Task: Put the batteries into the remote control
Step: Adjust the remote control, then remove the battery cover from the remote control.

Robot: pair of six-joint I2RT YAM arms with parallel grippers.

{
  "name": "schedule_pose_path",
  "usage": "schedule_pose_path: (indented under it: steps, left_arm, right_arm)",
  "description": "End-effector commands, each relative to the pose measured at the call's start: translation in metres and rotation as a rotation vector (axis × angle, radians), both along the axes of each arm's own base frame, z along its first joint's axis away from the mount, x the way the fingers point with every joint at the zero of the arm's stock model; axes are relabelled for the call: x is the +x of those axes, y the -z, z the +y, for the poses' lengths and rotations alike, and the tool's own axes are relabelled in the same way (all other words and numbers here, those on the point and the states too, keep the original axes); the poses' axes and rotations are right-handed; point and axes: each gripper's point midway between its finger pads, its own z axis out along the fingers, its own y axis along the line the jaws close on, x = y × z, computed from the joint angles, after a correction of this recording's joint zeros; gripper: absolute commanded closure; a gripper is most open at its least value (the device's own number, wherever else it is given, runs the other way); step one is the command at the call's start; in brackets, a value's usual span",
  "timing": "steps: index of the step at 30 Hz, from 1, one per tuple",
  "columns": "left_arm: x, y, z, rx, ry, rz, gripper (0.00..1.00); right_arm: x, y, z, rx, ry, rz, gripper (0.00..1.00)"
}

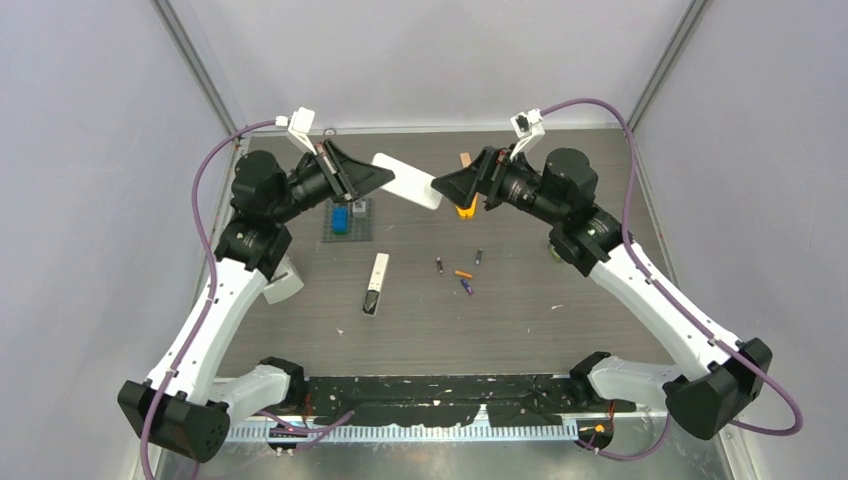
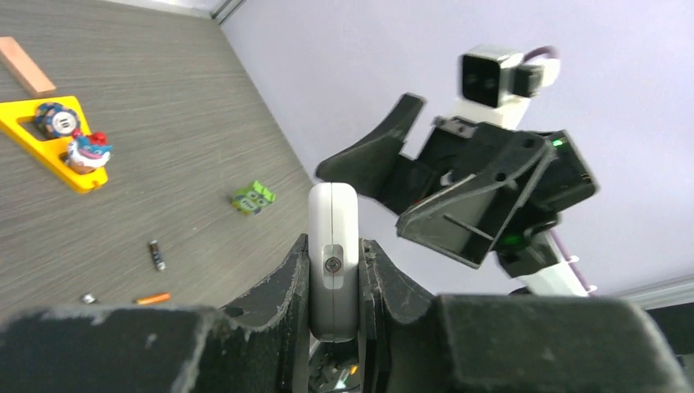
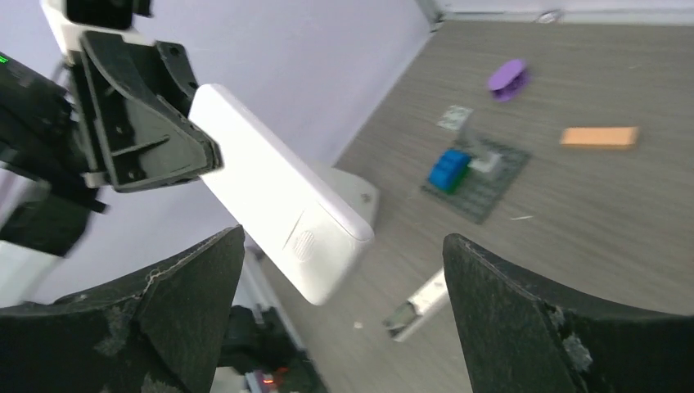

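Note:
My left gripper is shut on a white remote control, which it holds edge-on in the air above the back of the table. From above, the remote juts right from the left gripper toward my right gripper. The right gripper is open wide, facing the remote's free end and holding nothing. The batteries lie loose mid-table: a dark one, an orange one, another dark one and a blue-purple one. The left wrist view shows a dark and an orange battery.
A slim white-and-black piece lies left of the batteries. A grey baseplate with a blue brick sits back left, a yellow tray with toys back centre, and an orange-brown block behind it. A white box stands beside the left arm.

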Motion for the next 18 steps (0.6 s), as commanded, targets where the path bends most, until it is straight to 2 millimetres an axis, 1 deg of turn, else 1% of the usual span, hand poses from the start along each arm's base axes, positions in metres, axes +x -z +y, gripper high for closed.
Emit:
schedule_pose_path:
  steps: [1,2,4,6,8,9,10,14,18]
  left_arm:
    - [-0.008,-0.046,0.008,-0.179,-0.026,-0.055,1.0]
    - [-0.007,-0.047,0.008,-0.201,-0.027,-0.039,1.0]
    - [-0.007,-0.05,0.01,-0.243,-0.027,-0.02,1.0]
    - [-0.008,-0.052,0.011,-0.275,-0.025,-0.004,1.0]
    - [-0.007,-0.049,0.012,-0.293,-0.029,0.02,1.0]
    - [-0.006,-0.048,0.013,-0.296,-0.031,0.027,1.0]
    - [-0.006,-0.047,0.013,-0.3,-0.033,0.034,1.0]
    - [-0.004,-0.041,0.015,-0.311,-0.039,0.065,1.0]
    - [-0.005,-0.04,0.016,-0.338,-0.036,0.078,1.0]
  right_arm:
    - [-0.02,-0.034,0.028,0.329,-0.195,0.162,0.03]
    - [-0.022,-0.041,0.032,0.382,-0.23,0.18,0.02]
    - [-0.022,-0.044,0.036,0.423,-0.258,0.207,0.01]
    - [-0.021,-0.045,0.038,0.446,-0.264,0.224,0.05]
    - [-0.019,-0.046,0.039,0.463,-0.262,0.235,0.12]
    - [-0.019,-0.047,0.039,0.472,-0.263,0.231,0.18]
    - [-0.018,-0.046,0.04,0.478,-0.263,0.244,0.21]
    - [-0.014,-0.041,0.042,0.501,-0.264,0.27,0.38]
    - [-0.013,-0.037,0.043,0.509,-0.273,0.285,0.44]
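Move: The remote control is pinched at one end by the left fingers, its middle about 5 cm to that hand's right, 1 cm back and about level. From the right hand, the remote's middle is some 7 cm left, 1 cm ahead and about level. On the table some 36 cm below the right hand, the batteries lie roughly 5 cm right and 1 cm back, and the yellow tray about 6 cm right and 14 cm ahead. The left fingers keep their pinch on the remote while that hand rises about 2 cm, drifts slightly left and rolls its left side down. The right hand goes some 4 cm left to the remote's free end, then climbs about 2 cm, rolling its left side up and tipping down (about 35 degrees in all); its wide-open fingers close to just over half around that end, though contact can't be made out. ##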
